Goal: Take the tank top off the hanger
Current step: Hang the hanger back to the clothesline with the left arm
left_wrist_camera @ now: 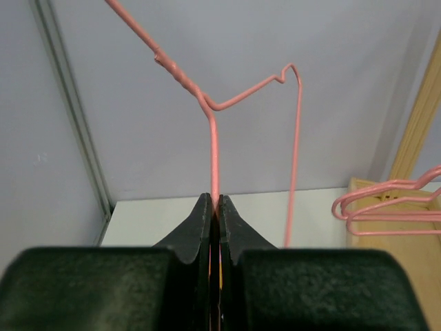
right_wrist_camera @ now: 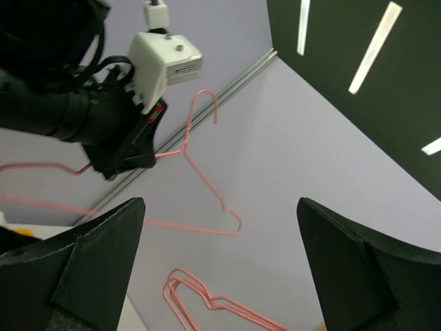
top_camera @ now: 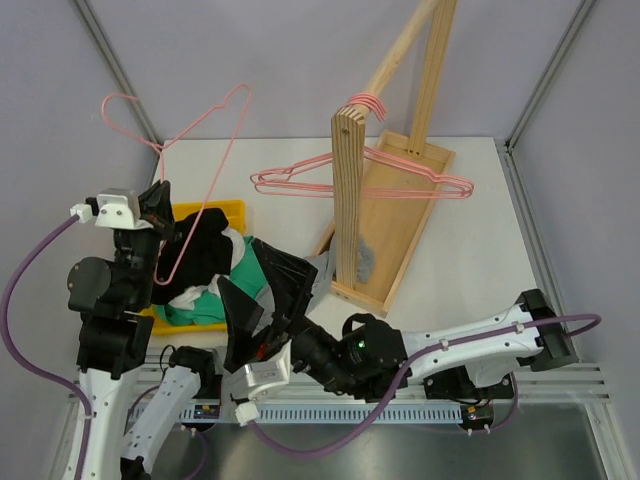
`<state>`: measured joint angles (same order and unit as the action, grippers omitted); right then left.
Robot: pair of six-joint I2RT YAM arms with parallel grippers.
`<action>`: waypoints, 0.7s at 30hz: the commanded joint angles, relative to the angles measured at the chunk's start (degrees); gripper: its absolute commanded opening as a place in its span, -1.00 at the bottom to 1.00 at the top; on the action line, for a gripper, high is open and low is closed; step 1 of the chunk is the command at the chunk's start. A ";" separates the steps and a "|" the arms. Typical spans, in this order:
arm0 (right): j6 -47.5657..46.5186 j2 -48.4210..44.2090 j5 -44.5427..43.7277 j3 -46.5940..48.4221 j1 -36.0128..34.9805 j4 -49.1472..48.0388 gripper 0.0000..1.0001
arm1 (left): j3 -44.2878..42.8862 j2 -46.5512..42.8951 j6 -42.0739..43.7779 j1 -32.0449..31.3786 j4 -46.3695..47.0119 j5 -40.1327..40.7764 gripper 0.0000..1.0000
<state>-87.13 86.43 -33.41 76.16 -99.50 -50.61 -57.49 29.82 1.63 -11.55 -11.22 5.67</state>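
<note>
My left gripper is shut on the wire of a pink hanger and holds it up in the air at the left. The hanger is bare, with no cloth on it. Below it a black garment, apparently the tank top, lies crumpled on a pile of clothes. The hanger's lowest corner overlaps that cloth in the top view; I cannot tell whether they touch. My right gripper stands wide open just right of the pile, pointing upward, with nothing between its fingers.
The clothes pile, with green and white pieces, fills a yellow bin at the left. A wooden rack stands in the middle, with several pink hangers on its sloping rod. Grey walls enclose the table.
</note>
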 commanded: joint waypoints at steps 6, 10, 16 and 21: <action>8.37 -16.64 -16.74 4.60 -8.69 15.87 0.99 | -9.38 13.84 10.93 0.04 10.61 -13.82 -1.00; 20.38 -20.42 -24.24 10.66 -10.10 34.66 0.99 | -18.41 21.14 15.67 0.04 8.85 -22.44 -1.00; 25.25 -26.82 -27.67 6.99 -11.06 42.79 0.99 | -30.82 32.83 19.29 1.00 5.16 -30.71 -1.00; 29.99 -32.72 -27.32 6.19 -11.06 48.05 0.99 | -38.30 39.86 21.21 0.74 6.39 -38.45 -1.00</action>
<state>-62.35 55.81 -58.74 82.43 -109.95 -8.82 -90.37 67.13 19.55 -10.79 -7.84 -24.97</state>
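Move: The left hand still pinches the empty pink hanger by its neck. The clothesline's near end, where hooks already hang, lies about 35 cm to its right, 15 cm ahead and roughly level. The post top is some 33 cm right and 13 cm ahead, also level; the hung hangers' bodies sit about 12 cm below their hooks. The yellow bin is 12 cm ahead, 5 cm left and 43 cm below. From the right hand, the clothesline's near end is about 30 cm ahead, 18 cm right and 8 cm lower. Forward, to the right and up, about 11, 10 and 9 cm, the left hand carries the hanger towards the clothesline's near end, starting with a short lift. As it goes, the wrist turns some 25 degrees clockwise and rolls its left side up as much, fingers keeping their pinch. The empty right hand withdraws some 19 cm to its right, wide open, its wrist tipping down about 30 degrees. ##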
